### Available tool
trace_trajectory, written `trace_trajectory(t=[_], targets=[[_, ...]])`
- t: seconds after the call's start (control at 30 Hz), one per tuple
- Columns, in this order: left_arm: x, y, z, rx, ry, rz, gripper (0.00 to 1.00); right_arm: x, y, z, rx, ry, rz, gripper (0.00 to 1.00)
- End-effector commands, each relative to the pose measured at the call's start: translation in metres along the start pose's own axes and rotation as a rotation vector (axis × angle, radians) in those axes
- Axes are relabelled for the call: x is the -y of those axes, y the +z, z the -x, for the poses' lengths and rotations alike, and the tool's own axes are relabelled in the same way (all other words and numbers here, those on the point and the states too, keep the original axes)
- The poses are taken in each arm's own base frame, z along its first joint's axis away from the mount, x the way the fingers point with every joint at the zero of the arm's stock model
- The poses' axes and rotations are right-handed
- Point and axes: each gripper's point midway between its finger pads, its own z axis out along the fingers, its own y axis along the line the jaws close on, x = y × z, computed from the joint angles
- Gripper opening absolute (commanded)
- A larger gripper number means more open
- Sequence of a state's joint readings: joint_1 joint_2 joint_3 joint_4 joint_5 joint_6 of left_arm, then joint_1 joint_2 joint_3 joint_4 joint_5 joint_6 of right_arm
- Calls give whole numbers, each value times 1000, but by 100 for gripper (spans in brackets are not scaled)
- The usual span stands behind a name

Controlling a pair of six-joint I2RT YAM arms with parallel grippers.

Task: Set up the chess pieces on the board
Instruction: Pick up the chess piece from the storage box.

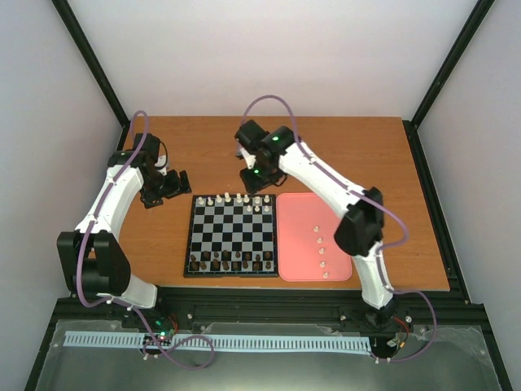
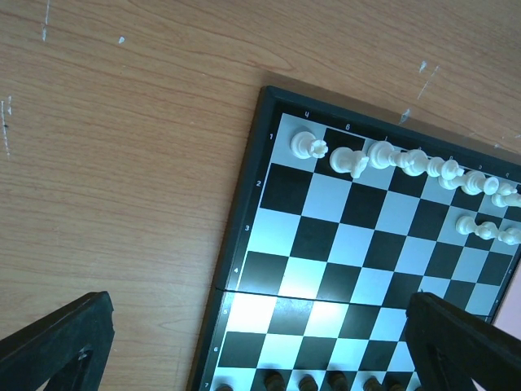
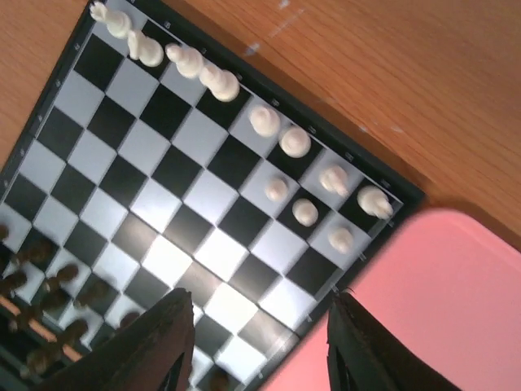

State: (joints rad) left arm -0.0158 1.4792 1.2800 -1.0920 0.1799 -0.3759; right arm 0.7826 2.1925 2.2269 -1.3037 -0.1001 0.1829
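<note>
The board [image 1: 190,236] lies at the front edge of the table, left of centre. Several white chess pieces [image 1: 236,198] stand along its far row, with three more [image 3: 305,212] on the second row near the right corner. Further white pieces [image 1: 321,252] lie on the pink tray [image 1: 297,228]. My right gripper [image 1: 256,183] hovers over the board's far right corner. In the right wrist view this gripper [image 3: 260,305] is open with only board squares between its fingers. My left gripper [image 1: 167,189] hangs off the board's far left corner. In its own wrist view it [image 2: 259,309] is wide open and empty.
Dark brown pieces [image 1: 232,262] fill the board's near rows. The pink tray [image 3: 456,301] sits flush against the board's right edge. Bare wooden table [image 2: 122,163] lies left of the board. Black frame posts stand at the table's back corners.
</note>
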Motion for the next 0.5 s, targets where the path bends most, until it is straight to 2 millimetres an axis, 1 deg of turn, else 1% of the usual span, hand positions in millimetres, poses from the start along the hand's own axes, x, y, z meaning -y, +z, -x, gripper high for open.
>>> trace_trajectory(t=[0.0, 0.13, 0.23, 0.3, 0.33, 0.37, 0.4, 0.47], targets=[[8, -10, 12, 43, 24, -22, 100, 51, -24, -34, -29, 103, -138, 46], [9, -10, 14, 42, 25, -25, 100, 104, -12, -84, -78, 274, -164, 46], [9, -8, 15, 38, 24, -24, 100, 134, -2, -122, -105, 385, -143, 46], [9, -6, 14, 33, 22, -23, 100, 145, 8, -145, -146, 413, -141, 46], [9, -5, 14, 30, 22, -24, 100, 148, 16, -157, -178, 417, -138, 46], [9, -5, 14, 29, 22, -24, 100, 150, 19, -161, -187, 415, -139, 46], [9, -4, 14, 27, 21, -23, 100, 151, 26, -170, -211, 414, -141, 46], [9, -4, 14, 24, 21, -23, 100, 149, 36, -181, -238, 415, -126, 45]])
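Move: The right hand hovers over the far right part of the board. The nearest white pawn left in the pink storage box lies about 19 cm to its right, 5 cm back and 13 cm below. The next pawn stands some 8 cm back and 20 cm right; the pawn just set on the board is about 12 cm below the hand, 1 cm left. From the left hand, that nearest box pawn is roughly 41 cm right and 4 cm back. Touching nothing at the start, the right hand swings off the board to the right by some 22 cm, towards the nearest pawn in the storage box, first rising about 2 cm, then sinking fast to end some 10 cm lower and 5 cm farther back. On the way the wrist turns clockwise by roughly 25 degrees and its fingertips tilt back and to the right; the fingers stay half open. ##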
